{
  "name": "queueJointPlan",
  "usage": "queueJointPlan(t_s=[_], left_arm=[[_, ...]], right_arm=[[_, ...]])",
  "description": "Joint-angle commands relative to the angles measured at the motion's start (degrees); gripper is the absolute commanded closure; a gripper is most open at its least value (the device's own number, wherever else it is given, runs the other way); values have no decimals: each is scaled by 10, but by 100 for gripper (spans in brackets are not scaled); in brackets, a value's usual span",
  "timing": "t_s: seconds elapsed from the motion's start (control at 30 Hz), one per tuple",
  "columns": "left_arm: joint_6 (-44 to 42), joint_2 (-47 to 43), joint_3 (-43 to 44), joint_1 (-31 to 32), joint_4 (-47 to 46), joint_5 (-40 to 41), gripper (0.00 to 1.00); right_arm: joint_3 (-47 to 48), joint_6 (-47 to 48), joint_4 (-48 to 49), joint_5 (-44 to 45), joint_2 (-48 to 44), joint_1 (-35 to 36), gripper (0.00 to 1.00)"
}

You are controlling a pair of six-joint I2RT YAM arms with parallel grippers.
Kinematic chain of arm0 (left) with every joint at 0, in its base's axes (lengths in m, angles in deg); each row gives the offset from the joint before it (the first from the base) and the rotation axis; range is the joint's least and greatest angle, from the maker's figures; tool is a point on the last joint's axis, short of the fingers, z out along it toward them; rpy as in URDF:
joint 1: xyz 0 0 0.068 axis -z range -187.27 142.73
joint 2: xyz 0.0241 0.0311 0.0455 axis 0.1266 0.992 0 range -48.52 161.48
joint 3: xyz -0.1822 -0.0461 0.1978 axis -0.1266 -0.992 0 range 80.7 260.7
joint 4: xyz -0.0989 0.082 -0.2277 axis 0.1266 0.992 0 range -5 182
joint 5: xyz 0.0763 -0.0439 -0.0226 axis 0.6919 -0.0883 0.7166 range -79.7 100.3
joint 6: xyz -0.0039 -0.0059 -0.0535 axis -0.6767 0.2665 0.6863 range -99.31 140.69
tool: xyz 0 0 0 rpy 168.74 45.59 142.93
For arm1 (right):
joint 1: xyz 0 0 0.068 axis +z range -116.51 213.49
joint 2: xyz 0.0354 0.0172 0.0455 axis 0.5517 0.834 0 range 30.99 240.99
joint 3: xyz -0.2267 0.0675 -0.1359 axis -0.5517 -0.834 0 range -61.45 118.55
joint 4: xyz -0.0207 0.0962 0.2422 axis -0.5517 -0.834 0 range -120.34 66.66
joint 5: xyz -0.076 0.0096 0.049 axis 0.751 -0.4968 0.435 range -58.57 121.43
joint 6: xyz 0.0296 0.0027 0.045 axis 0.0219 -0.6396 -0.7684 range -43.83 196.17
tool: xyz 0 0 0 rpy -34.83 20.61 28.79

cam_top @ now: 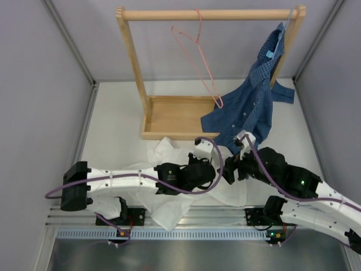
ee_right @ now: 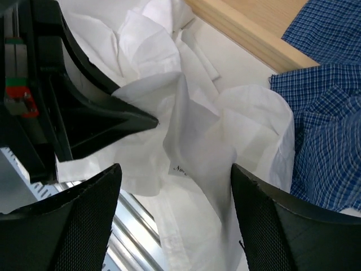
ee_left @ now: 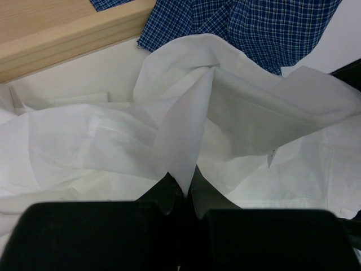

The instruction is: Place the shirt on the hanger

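Note:
The white shirt (cam_top: 168,210) lies crumpled on the table in front of the arms, part of it under them. My left gripper (ee_left: 184,189) is shut on a raised fold of the shirt (ee_left: 186,130), pulling it up into a ridge. My right gripper (ee_right: 175,169) stands open just to the right of it, its fingers (ee_right: 84,214) straddling the same lifted cloth (ee_right: 225,130) without pinching it. The left gripper's black tip (ee_right: 132,120) shows in the right wrist view. The pink wire hanger (cam_top: 198,56) hangs tilted from the wooden rail, apart from both grippers.
A wooden rack (cam_top: 211,14) with a flat base (cam_top: 169,118) stands at the back. A dark blue checked shirt (cam_top: 254,101) hangs off its right post and drapes down to the table, close to my right gripper. Grey walls close both sides. A metal rail (cam_top: 169,217) runs along the near edge.

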Motion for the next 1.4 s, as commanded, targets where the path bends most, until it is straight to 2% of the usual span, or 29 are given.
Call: queueJointPlan(t_s=[0.0, 0.2, 0.37, 0.43, 0.47, 0.5, 0.53, 0.57, 0.6, 0.63, 0.67, 0.73, 0.8, 0.93, 1.0, 1.07, 1.1, 1.13, 1.2, 1.37], left_arm=[[-3, -31, 9, 0, -26, -21, 100], [-6, -80, -18, 0, -23, -46, 100], [-18, -112, -33, 1, -22, -68, 100], [-26, -122, -34, 0, -22, -89, 100], [-27, -125, -33, 0, -19, -93, 95], [-27, -133, -32, 0, -13, -91, 89], [-27, -140, -31, 0, -5, -87, 68], [-26, -148, -28, 0, 20, -60, 49], [-16, -169, -27, 0, 38, -39, 26], [-12, -185, -29, -2, 56, -15, 9], [-8, -200, -40, -6, 82, 24, 2], [7, -252, -63, -37, 95, 40, 2], [24, -298, -107, -107, 83, -10, 2], [67, -311, -163, -203, 61, -76, 2], [86, -280, -170, -258, 59, -112, 2], [82, -257, -178, -302, 12, -167, 2], [80, -229, -180, -346, -10, -202, 2], [80, -215, -181, -365, -31, -266, 2], [89, -177, -178, -391, -86, -305, 2], [127, -90, -183, -407, -213, -406, 2]], right_arm=[[60, 68, 50, -36, 74, 1, 25], [95, 116, 58, 71, 191, 0, 30], [97, 132, 87, 89, 220, 1, 36], [92, 137, 123, 95, 218, 1, 56], [91, 139, 135, 93, 216, 1, 74], [91, 136, 138, 98, 208, 1, 95], [91, 132, 139, 109, 203, 1, 100], [90, 122, 131, 137, 196, 1, 100], [88, 117, 124, 150, 180, 1, 100], [81, 111, 114, 160, 168, 0, 100], [76, 100, 96, 162, 157, 0, 100], [51, 93, 90, 145, 106, 1, 100], [35, 80, 94, 134, 49, 0, 100], [20, 73, 97, 91, -13, 1, 100], [19, 84, 108, 39, -35, 1, 100], [13, 92, 115, -14, -46, 1, 100], [12, 92, 118, -24, -55, 1, 100], [10, 92, 120, -33, -56, 1, 100], [10, 92, 120, -40, -49, 1, 100], [12, 92, 128, -57, -15, 1, 100]])
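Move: My left hand already pinches the white shirt. The bit of it that my open right hand will take stands about 5 cm ahead of that hand, 4 cm to its left and 4 cm below. Some 12 cm ahead and 5 cm to the right of the right hand, 16 cm down, is the blue shirt's hem. From my left hand, the white shirt's far edge is about 12 cm ahead, 13 cm left and 13 cm below, with the rack's front bar 6 cm beyond that edge. I reach my right hand about 6 cm forward and left, dipping slightly, and pinch the white shirt beside my left fingers, which rise a little, then open wide and let go. My right hand draws back and up some 7 cm with its hold, while my left arcs over to the left and forward, swings counter-clockwise and sinks open towards the shirt's far edge. ##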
